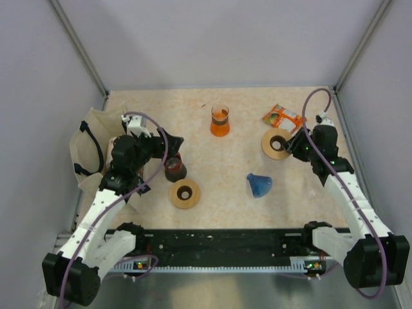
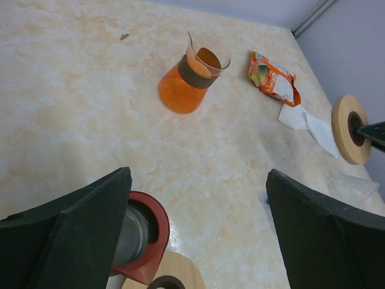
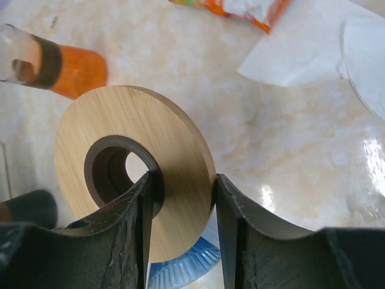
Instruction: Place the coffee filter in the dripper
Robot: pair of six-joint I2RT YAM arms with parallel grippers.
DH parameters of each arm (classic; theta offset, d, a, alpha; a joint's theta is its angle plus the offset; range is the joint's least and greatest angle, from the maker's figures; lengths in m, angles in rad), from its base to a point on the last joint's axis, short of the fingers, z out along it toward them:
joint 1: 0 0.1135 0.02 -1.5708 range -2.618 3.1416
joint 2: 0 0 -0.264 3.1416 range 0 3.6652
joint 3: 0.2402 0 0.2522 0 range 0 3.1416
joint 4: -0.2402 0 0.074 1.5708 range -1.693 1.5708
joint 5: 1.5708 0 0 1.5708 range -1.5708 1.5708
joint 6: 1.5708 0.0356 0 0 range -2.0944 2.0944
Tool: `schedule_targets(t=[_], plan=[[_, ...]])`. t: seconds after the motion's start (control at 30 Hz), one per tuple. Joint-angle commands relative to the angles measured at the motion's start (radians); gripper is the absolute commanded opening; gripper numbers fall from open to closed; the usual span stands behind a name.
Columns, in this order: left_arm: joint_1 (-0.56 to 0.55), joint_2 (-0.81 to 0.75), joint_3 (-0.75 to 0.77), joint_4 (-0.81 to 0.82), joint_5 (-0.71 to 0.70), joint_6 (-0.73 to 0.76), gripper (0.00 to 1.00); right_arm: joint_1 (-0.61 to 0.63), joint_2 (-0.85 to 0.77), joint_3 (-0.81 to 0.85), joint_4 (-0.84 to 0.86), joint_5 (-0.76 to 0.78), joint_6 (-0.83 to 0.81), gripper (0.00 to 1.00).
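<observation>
The white paper coffee filter (image 2: pixel 307 122) (image 3: pixel 299 52) lies flat on the table beside an orange packet (image 1: pixel 282 118). A blue fluted dripper (image 1: pixel 259 185) rests on its side in the middle right and shows under the ring in the right wrist view (image 3: pixel 180 268). My right gripper (image 1: pixel 288 145) (image 3: pixel 182 179) is shut on a wooden ring (image 1: pixel 275 143) (image 3: pixel 180 144), one finger through its hole and the other on its outer rim. My left gripper (image 1: pixel 172 151) (image 2: pixel 198 174) hangs open over the table, holding nothing.
An orange glass carafe (image 1: pixel 219 120) (image 2: pixel 191 75) stands at the back centre. A red-rimmed cup (image 1: pixel 174 168) (image 2: pixel 144 238) and a second wooden ring (image 1: pixel 185 193) sit by my left fingers. A clear plastic piece (image 2: pixel 354 186) lies at the right. A canvas bag (image 1: pixel 90 151) fills the left edge.
</observation>
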Motion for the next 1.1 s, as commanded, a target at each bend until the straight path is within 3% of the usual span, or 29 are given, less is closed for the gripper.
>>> schedule_targets(t=[0.0,0.3,0.6,1.07], plan=[[-0.002,0.001,0.009,0.027,0.021,-0.018,0.99,0.093,0.057,0.195,0.016,-0.005,-0.003,0.22],[-0.002,0.001,0.000,0.016,-0.005,-0.024,0.99,0.261,0.483,0.643,-0.001,0.060,0.102,0.23],[-0.002,0.006,-0.006,-0.001,-0.052,-0.017,0.99,0.319,0.862,1.083,-0.073,0.009,0.147,0.22],[-0.002,-0.029,-0.019,-0.062,-0.104,0.006,0.99,0.362,1.163,1.387,-0.220,0.043,0.144,0.22]])
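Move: My right hand holds a wooden ring by its rim, about 14 cm above the table. The orange carafe it is bound for stands roughly 21 cm ahead, 25 cm to the left and 8 cm lower. On the table, the orange packet lies about 24 cm straight ahead, a white paper filter 13 cm ahead and 4 cm right, and the blue dripper 8 cm back and 9 cm left. From my left hand the carafe is some 21 cm ahead, 14 cm right and 18 cm lower. Still pinching the wooden ring by its rim, I swing my right hand forward and left towards the orange carafe, about 21 cm each way. The path arches: I climb some 8 cm early, then sink about 5 cm as I slow over the carafe, turning the hand roughly 15 degrees counter-clockwise. My empty left hand only sinks a couple of centimetres, fingers open. ##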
